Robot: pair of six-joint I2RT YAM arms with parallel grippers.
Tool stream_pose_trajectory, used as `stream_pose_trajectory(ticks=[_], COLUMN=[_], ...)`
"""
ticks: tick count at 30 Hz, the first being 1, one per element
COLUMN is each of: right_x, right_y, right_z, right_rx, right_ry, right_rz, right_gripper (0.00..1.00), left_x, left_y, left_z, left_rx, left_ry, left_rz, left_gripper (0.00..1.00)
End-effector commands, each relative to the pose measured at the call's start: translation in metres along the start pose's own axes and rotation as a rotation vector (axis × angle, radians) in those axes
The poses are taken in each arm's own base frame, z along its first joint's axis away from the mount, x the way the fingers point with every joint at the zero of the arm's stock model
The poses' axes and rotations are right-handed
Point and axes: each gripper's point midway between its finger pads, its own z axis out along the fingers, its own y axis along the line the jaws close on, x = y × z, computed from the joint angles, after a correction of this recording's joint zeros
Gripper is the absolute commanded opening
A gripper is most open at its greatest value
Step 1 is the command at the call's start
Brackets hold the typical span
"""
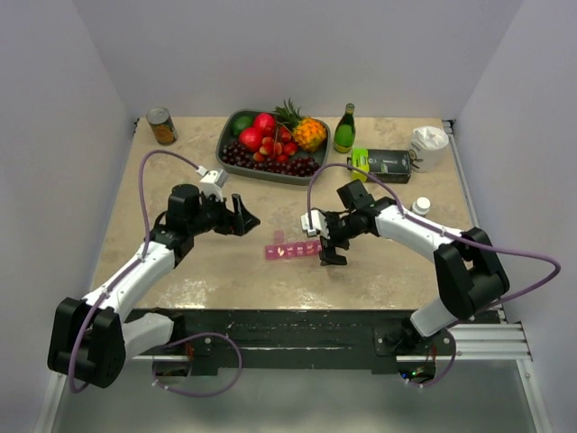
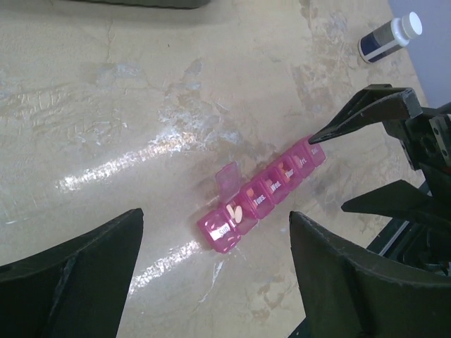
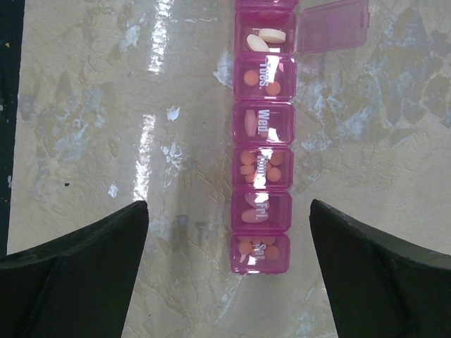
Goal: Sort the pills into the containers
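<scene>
The containers are one translucent pink pill organizer (image 1: 290, 249) (image 2: 264, 197) (image 3: 262, 141) lying flat on the table between both arms. One lid (image 2: 227, 176) (image 3: 332, 26) stands open, and pale oval pills (image 2: 235, 212) (image 3: 266, 39) lie in that compartment. The closed compartments show orange and pink pills through their lids. My left gripper (image 1: 245, 218) (image 2: 215, 215) hovers open up and left of the strip's Sun end, holding nothing. My right gripper (image 1: 329, 253) (image 3: 227, 211) is open over the Sat end, its fingers either side of the strip and apart from it.
A fruit tray (image 1: 236, 122), a can (image 1: 161, 125), a green bottle (image 1: 344, 128) and a dark box (image 1: 388, 164) stand along the back. A small white bottle (image 1: 420, 206) (image 2: 391, 36) lies just behind the right arm. Walls close both sides.
</scene>
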Motion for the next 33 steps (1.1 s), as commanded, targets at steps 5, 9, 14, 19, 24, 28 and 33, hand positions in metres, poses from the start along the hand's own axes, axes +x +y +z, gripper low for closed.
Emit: stream_pose_trajectory(ticks=[5,9,14,19,24,28,33], right_x=[0.001,0.006,0.008,0.013,0.013,0.016,0.022], right_y=[-0.008,-0.008,-0.013,-0.020,-0.019,-0.014,-0.014], right_z=[0.004,0.007,0.012,0.025,0.035,0.043,0.047], right_rx=[0.011,0.008,0.014,0.012,-0.004,-0.017,-0.014], right_ry=[0.016,0.027,0.029,0.069,0.084,0.114,0.150], right_rz=[0.006,0.013,0.016,0.022,0.011,-0.011,-0.010], right_gripper=[0.99,0.98,0.96,0.92,0.85,0.76,0.58], left_x=[-0.018,-0.015,-0.012,-0.011,-0.011,0.009,0.024], left_y=[-0.005,-0.001,0.004,0.016,0.028,0.041,0.045], left_z=[0.008,0.014,0.025,0.040,0.053,0.068,0.084], left_rx=[0.048,0.046,0.048,0.003,-0.054,-0.091,-0.091], left_ry=[-0.113,-0.114,-0.098,-0.075,-0.057,0.015,0.071], left_rz=[0.001,-0.017,-0.048,-0.078,-0.087,-0.104,-0.108], left_gripper=[0.86,0.82,0.73,0.64,0.56,0.53,0.44])
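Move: The pill box, lying crosswise, has its middle about 7 cm left of my right hand, 1 cm ahead and 6 cm below. Its opened Monday lid lies 12 cm to the left of that hand, 4 cm ahead. From my left hand, the lid is roughly 7 cm to the right, 1 cm ahead and 14 cm down; the box's middle is 12 cm right and 2 cm back. The white bottle stands some 22 cm right of my right hand and 11 cm ahead. I lower my right hand about 5 cm over the Thursday and Friday end of the pill box, easing slightly left late on and tipping the fingers a little steeper, while they narrow from wide open to two thirds; the forward finger meets the box's far edge. My left hand sinks some 8 cm towards the opened lid, first drifting forward about 4 cm, and half closes, touching nothing. ##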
